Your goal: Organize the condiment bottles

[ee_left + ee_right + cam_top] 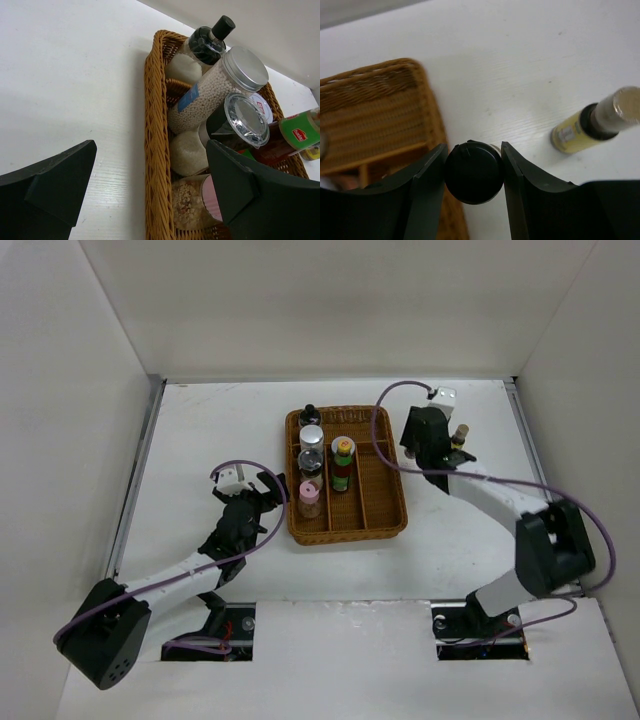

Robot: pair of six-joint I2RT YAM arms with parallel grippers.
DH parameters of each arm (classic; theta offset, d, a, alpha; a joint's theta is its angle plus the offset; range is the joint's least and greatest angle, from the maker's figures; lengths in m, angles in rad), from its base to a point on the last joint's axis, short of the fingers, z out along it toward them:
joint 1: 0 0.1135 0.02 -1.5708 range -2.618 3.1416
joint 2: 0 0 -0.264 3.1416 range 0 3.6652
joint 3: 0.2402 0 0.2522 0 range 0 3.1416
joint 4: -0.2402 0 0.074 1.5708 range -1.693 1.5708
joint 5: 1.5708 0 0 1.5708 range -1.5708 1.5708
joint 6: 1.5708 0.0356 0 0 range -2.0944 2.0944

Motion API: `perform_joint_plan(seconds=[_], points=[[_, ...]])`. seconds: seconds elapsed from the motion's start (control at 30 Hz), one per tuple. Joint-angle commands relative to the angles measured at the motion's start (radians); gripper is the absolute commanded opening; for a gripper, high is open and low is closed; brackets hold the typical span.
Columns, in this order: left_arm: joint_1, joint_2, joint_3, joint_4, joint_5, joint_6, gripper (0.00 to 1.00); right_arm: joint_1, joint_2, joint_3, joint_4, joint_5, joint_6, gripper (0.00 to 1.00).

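Note:
Several condiment bottles stand in the wicker tray (385,502): black cap (309,416), silver cap (312,436), dark grey lid (311,460) and pink cap (309,492) in the left lane, and a yellow-capped, green-labelled bottle (343,455) in the middle lane. My right gripper (432,445) is just right of the tray, shut on a black-capped bottle (473,175). I cannot tell whether that bottle rests on the table. A yellow bottle with a tan cap (592,125) stands on the table to its right. My left gripper (262,492) is open and empty at the tray's left rim.
In the left wrist view the tray's left rim (155,125) lies between my open fingers (235,185), with the pink-capped jar (197,202) closest. The tray's right lane (385,475) holds nothing. White walls enclose the table on three sides.

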Motion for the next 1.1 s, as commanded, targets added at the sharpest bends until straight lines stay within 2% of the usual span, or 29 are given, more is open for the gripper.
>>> perform_joint_plan(seconds=[0.0,0.13,0.27,0.43,0.63,0.83,0.9,0.97,1.07], points=[[0.008,-0.014,0.002,0.058,0.01,-0.008,0.93,0.117,-0.225,-0.081,0.035,0.033,0.004,0.37],[-0.003,-0.014,0.005,0.06,0.012,-0.008,0.93,0.302,-0.405,-0.185,-0.025,0.045,0.027,0.37],[-0.003,-0.028,0.0,0.058,0.012,-0.008,0.92,0.462,-0.463,-0.219,-0.019,0.07,0.068,0.37],[0.007,-0.036,-0.003,0.054,0.012,-0.008,0.92,0.565,-0.335,-0.179,0.039,0.042,0.097,0.37],[0.01,-0.051,-0.011,0.051,0.012,-0.008,0.92,0.572,-0.164,-0.181,0.147,0.024,0.09,0.39],[0.011,-0.037,-0.008,0.052,0.012,-0.008,0.92,0.585,-0.077,-0.202,0.175,0.033,0.094,0.41],[0.011,-0.031,-0.006,0.057,0.012,-0.008,0.92,0.595,-0.075,-0.214,0.176,0.039,0.104,0.46],[0.013,-0.025,-0.004,0.057,0.012,-0.008,0.92,0.595,-0.084,-0.222,0.176,0.039,0.11,0.63],[0.01,-0.024,-0.003,0.058,0.012,-0.008,0.92,0.595,-0.103,-0.221,0.162,0.037,0.101,0.78]])
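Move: The black-capped bottle is already in the right hand; its free spot, the near part of the basket's middle slot, lies about 15 cm back, 20 cm left and 8 cm below. The sauce bottle stands about 8 cm back and 20 cm left of the hand, the pink-lidded jar 15 cm back and 28 cm left, and the grinder 8 cm back and 28 cm left. From the left hand, that spot is some 24 cm right, 4 cm back and 8 cm lower. The black-capped bottle, still pinched by its cap, is swung quickly by the right hand left and back over the basket's right side, in an arc rising about 9 cm while the wrist turns some 30 degrees counter-clockwise. It is then lowered behind the sauce bottle, beside the pink-lidded jar, where the fingers open and let go of the cap. ##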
